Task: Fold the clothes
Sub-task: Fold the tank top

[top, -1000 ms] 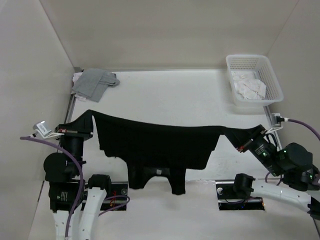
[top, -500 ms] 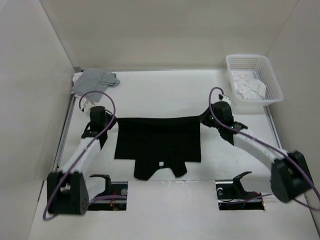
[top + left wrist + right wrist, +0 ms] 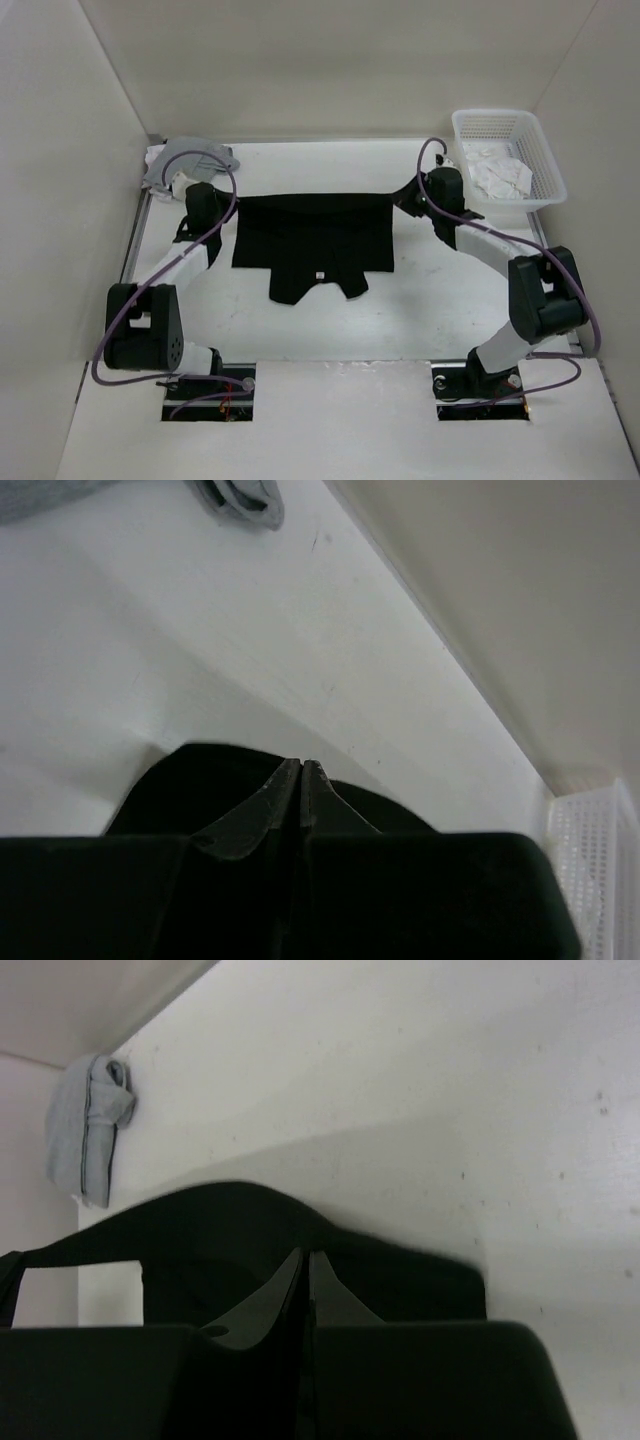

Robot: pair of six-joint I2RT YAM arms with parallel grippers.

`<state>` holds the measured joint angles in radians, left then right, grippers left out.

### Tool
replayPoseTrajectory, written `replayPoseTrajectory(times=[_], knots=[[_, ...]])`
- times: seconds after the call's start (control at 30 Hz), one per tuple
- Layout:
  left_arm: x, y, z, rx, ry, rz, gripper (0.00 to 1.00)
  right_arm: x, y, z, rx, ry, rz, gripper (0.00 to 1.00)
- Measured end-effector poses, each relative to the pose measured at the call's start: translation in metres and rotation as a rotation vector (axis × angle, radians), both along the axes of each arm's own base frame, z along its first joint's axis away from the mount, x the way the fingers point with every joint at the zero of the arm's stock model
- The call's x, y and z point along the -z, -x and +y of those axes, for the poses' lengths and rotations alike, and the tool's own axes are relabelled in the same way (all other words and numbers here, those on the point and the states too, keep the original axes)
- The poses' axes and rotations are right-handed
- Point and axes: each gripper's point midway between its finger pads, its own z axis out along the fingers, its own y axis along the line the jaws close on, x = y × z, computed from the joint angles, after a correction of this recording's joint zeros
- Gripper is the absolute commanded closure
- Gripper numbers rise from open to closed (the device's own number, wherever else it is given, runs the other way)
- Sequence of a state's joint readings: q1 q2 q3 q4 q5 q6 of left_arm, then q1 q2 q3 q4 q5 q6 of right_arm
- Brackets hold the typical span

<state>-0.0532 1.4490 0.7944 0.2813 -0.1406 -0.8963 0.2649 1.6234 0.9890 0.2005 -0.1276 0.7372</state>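
The clothes (image 3: 315, 235), a black sleeveless top, are held up by the far edge over the middle of the table with the straps (image 3: 287, 290) pointing toward the near edge. My left gripper (image 3: 231, 206) is at the top's far left corner and my right gripper (image 3: 398, 203) at its far right corner. In the left wrist view the left gripper (image 3: 300, 766) is shut, with black fabric (image 3: 170, 790) spreading around its tips. The right wrist view likewise has the right gripper (image 3: 305, 1256) shut amid the black fabric (image 3: 220, 1230). Both arms are stretched far out over the table.
A light grey garment (image 3: 187, 162) is bunched in the far left corner, close behind my left gripper. A white plastic basket (image 3: 547, 170) with white cloth (image 3: 500, 177) in it stands at the far right. Walls close in the table on three sides.
Both arms have swung from the near edge out to the far half of the table, carrying the black top away from me. It now looks narrower, with its far edge still hanging stretched between them.
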Motion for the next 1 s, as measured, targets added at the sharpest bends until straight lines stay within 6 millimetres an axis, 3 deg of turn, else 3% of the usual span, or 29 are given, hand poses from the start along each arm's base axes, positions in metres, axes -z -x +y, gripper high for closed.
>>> replayPoseTrajectory(times=[0.2,0.53,0.6,0.7,0.83,1.0], knots=[[0.017,0.056,0.004,0.001,0.035,-0.002,0.98,0.015,0.055,-0.012,-0.001,-0.023,0.013,0.93],[0.03,0.129,0.022,-0.002,0.102,-0.066,0.97,0.05,0.143,-0.021,-0.007,-0.04,0.044,0.92],[0.039,0.139,0.025,-0.006,0.11,-0.055,0.93,0.064,0.159,-0.019,-0.013,-0.039,0.081,0.85],[0.064,0.151,0.032,-0.029,0.123,0.007,0.73,0.089,0.179,-0.014,-0.027,-0.026,0.157,0.6],[0.088,0.163,0.044,-0.08,0.149,0.087,0.71,0.104,0.19,-0.019,-0.013,-0.005,0.209,0.42],[0.079,0.161,0.037,-0.058,0.145,0.054,0.71,0.102,0.176,-0.024,0.019,0.01,0.206,0.43]])
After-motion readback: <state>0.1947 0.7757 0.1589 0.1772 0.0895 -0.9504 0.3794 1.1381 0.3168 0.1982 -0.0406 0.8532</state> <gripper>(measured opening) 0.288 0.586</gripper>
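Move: Both hands hold the tank top's hem corners, about 10 cm above the table. For the left hand the goal is the left body corner at the shoulder end, some 15 cm back and 3 cm left; the left strap is 22 cm back, 12 cm right, the folded grey clothing 9 cm ahead, 15 cm left. For the right hand the right body corner is 17 cm back, 2 cm right; the right strap 22 cm back, 9 cm left; the white basket 10 cm ahead, 31 cm right. Still pinching the hem corners, both hands draw the edge back towards the base, over the part of the tank top already lying down, some 16 cm for the left and just under 20 for the right, sinking gently and then more steeply by 8 to 10 cm to the table. Over the last stretch the fingers open and let go of the corners, the right wider than the left; the left hand also drifts a few centimetres left, and the right tips down about 10 degrees. ##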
